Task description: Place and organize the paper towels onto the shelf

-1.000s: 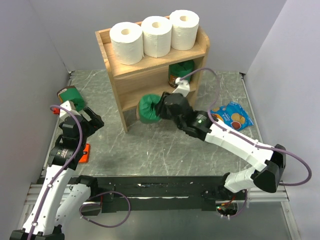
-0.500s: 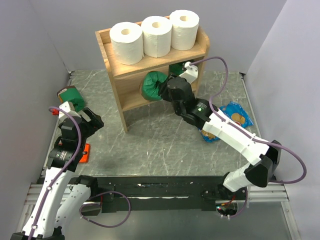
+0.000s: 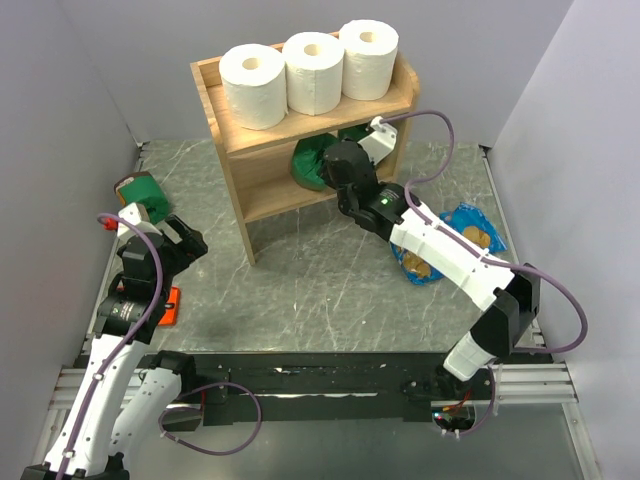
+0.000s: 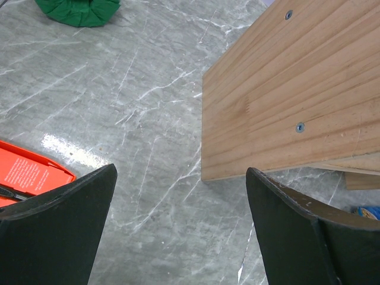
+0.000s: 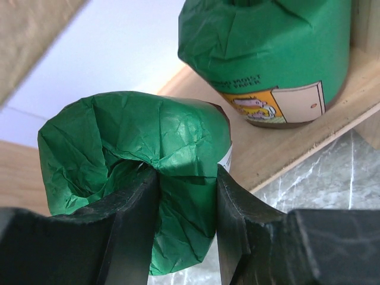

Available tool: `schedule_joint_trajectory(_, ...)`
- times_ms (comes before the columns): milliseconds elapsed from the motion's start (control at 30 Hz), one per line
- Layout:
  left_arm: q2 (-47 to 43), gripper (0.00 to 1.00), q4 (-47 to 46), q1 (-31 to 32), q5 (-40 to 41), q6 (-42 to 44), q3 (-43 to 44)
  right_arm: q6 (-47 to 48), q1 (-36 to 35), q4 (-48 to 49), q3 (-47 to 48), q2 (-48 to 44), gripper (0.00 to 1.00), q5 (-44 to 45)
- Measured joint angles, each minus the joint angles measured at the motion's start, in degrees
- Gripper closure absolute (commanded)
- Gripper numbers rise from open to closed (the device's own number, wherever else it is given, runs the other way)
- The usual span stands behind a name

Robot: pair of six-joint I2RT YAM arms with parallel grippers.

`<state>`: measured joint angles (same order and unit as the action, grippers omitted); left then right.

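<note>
Three white paper towels point(image 3: 252, 85) point(image 3: 314, 72) point(image 3: 368, 58) stand upright in a row on the top tier of the wooden shelf point(image 3: 232, 195). My right gripper point(image 3: 325, 168) reaches into the lower tier and is shut on a green paper-wrapped package point(image 3: 308, 160). In the right wrist view the gripper point(image 5: 187, 196) pinches the crumpled end of that package point(image 5: 136, 142). It is just above the front edge of the lower shelf board point(image 5: 279, 148), where a second green package point(image 5: 267, 53) stands. My left gripper point(image 3: 185, 243) is open and empty over the table left of the shelf; in the left wrist view it point(image 4: 178, 225) hangs beside the shelf's side panel point(image 4: 297, 89).
Another green package point(image 3: 145, 195) lies at the far left and shows in the left wrist view point(image 4: 77, 9). An orange flat item point(image 3: 170, 305) lies by the left arm. A blue snack bag point(image 3: 465, 235) lies right of the shelf. Grey walls close in the left, back and right.
My right gripper has carried the green package from in front of the shelf up and back into the lower tier. The left arm has not moved.
</note>
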<state>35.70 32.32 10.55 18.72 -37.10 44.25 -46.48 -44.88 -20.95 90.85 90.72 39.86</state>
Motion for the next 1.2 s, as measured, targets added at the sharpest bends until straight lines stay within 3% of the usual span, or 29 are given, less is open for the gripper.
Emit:
schedule_joint_trajectory(433, 0.00, 0.04, -0.02, 0.00, 0.00, 0.00, 0.00, -1.70, 0.68, 1.29, 1.22, 1.77, 0.40, 1.31)
schedule_joint_trajectory(733, 0.02, 0.04, 0.00, 0.04, 0.02, -0.02, 0.00, -1.53, 0.81, 3.87, 1.07, 1.57, 0.39, 1.27)
schedule_joint_trajectory(867, 0.02, 0.04, 0.00, 0.04, 0.02, -0.02, 0.00, -0.81, 0.81, 5.20, -1.42, -0.63, 0.37, 0.59)
schedule_joint_trajectory(1067, 0.13, 0.04, 0.00, 0.04, 0.02, -0.04, 0.00, 4.92, 0.81, 9.05, -6.99, -6.80, 0.26, -1.97)
schedule_joint_trajectory(1133, 0.13, 0.04, 0.00, 0.04, 0.02, -0.07, 0.00, 7.74, 0.81, 11.21, -9.29, -8.79, 0.28, -3.13)
schedule_joint_trajectory(1200, 0.17, 0.04, 0.00, 0.04, 0.02, -0.07, 0.00, 10.93, 0.79, 13.18, -11.89, -11.02, 0.37, -4.83)
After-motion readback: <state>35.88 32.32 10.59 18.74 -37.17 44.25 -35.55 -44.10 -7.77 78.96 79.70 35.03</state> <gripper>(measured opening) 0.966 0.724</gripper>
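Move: My right hand still pinches the green-wrapped roll just over the shelf's lower board; the roll's middle is about 4 cm ahead, 2 cm left and 3 cm below my fingers. The first green roll already stands there, some 6 cm ahead, 8 cm right and 3 cm below this hand. The held roll lies roughly 16 cm ahead of my left hand, 30 cm to its right and a little higher. I ease my right hand another 1.5 cm forward into the lower compartment and open my fingers to release the green roll beside the first one. Then, opening wider, I back out about 4 cm, rising some 3 cm and edging slightly right, with the fingertips tilting up roughly 10 degrees. ##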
